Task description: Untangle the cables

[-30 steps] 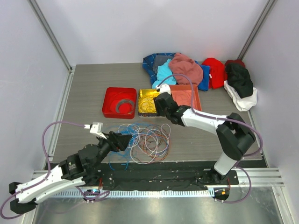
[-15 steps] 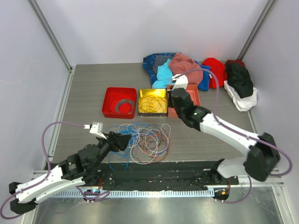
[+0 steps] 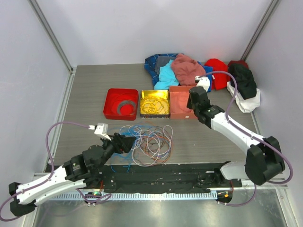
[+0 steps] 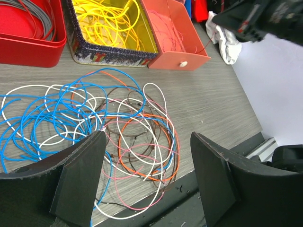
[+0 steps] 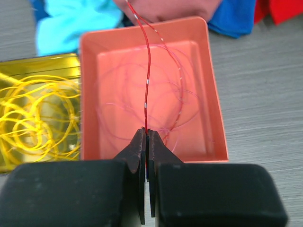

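The cables (image 3: 147,141) lie in a loose tangle of blue, white, orange, pink and brown loops (image 4: 124,124) near the table's front edge. My left gripper (image 3: 125,142) hovers well above the tangle's left side. It is open (image 4: 147,138) with nothing between its fingers. My right gripper (image 3: 193,100) is raised over the salmon tray (image 3: 180,114). It is shut (image 5: 146,135) on a thin red cable (image 5: 147,71) that rises from the jaws and loops back down into the salmon tray (image 5: 216,118), where thin pink wires lie.
A yellow tin (image 3: 143,114) holds yellow cables (image 4: 105,19). A red tray (image 3: 109,104) left of it holds a grey coil (image 4: 34,14). A heap of coloured clothes (image 3: 199,71) lies at the back. The black rail (image 3: 161,177) runs along the front.
My right gripper has shut on the red cable and swung right, from beside the yellow tin to over the salmon tray. The left gripper has hardly moved.
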You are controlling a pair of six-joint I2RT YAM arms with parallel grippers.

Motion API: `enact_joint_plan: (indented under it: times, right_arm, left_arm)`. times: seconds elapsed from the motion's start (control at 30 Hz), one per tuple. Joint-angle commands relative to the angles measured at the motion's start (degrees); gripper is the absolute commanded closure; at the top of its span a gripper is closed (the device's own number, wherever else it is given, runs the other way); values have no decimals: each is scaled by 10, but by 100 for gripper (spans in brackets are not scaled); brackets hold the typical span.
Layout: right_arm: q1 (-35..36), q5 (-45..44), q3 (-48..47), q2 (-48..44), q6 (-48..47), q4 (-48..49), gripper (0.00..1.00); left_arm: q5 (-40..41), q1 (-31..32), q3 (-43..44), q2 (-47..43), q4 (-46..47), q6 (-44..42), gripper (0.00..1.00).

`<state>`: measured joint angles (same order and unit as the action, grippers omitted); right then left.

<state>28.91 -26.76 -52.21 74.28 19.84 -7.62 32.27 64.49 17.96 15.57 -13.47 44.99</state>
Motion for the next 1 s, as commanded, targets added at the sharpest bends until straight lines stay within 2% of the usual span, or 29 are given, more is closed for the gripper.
enact_joint_plan:
  times: [0.0, 0.23, 0.47, 0.5, 0.53, 0.63, 0.73, 0.97]
  right_arm:
    - [-39, 52, -4, 39, 40, 32, 99]
    - [-58, 60, -23, 132, 50, 65, 99]
    - [-67, 51, -84, 224, 41, 59, 98]
    - [-68, 47, -89, 227, 41, 52, 92]
    - [-66, 44, -88, 223, 42, 46, 76]
    - [-65, 38, -70, 181, 45, 52, 55]
    - [-57, 18, -69, 137, 42, 27, 46]
    - [-46, -17, -53, 46, 40, -18, 44]
  left_arm:
    - [3, 1, 1, -14, 23, 1, 23]
    - [5, 1, 0, -19, 16, 3, 23]
    - [5, 2, 0, -29, 6, 4, 23]
    - [5, 1, 0, -36, -1, 4, 23]
    - [7, 1, 1, -39, -5, 4, 23]
    - [10, 1, 0, -57, -18, 6, 23]
    - [16, 1, -6, -68, -18, 6, 23]
    - [11, 1, -8, -41, 7, 4, 23]
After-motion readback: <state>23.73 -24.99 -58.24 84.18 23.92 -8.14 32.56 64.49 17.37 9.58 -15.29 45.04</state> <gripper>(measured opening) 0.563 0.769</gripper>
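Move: The right hand already holds a thin red cable; the salmon box it is bound for lies with its middle about 5 cm ahead, level sideways and some 15 cm below. The gold tin of yellow cables is about 13 cm to the box's left, level with it front to back. The pink cloth sits about 16 cm beyond the box, and the cable tangle some 16 cm back and 14 cm left of the hand. From the idle left hand, the salmon box is roughly 24 cm ahead and 23 cm right. Keeping its pinch on the red cable, the right hand sinks about 11 cm towards the salmon box, easing some 5 cm forward and tipping its fingers about 15 degrees further down. Low over the box it opens to about half width and lets go of the cable, then climbs some 9 cm with the fingers still open, the tip mostly undone. ##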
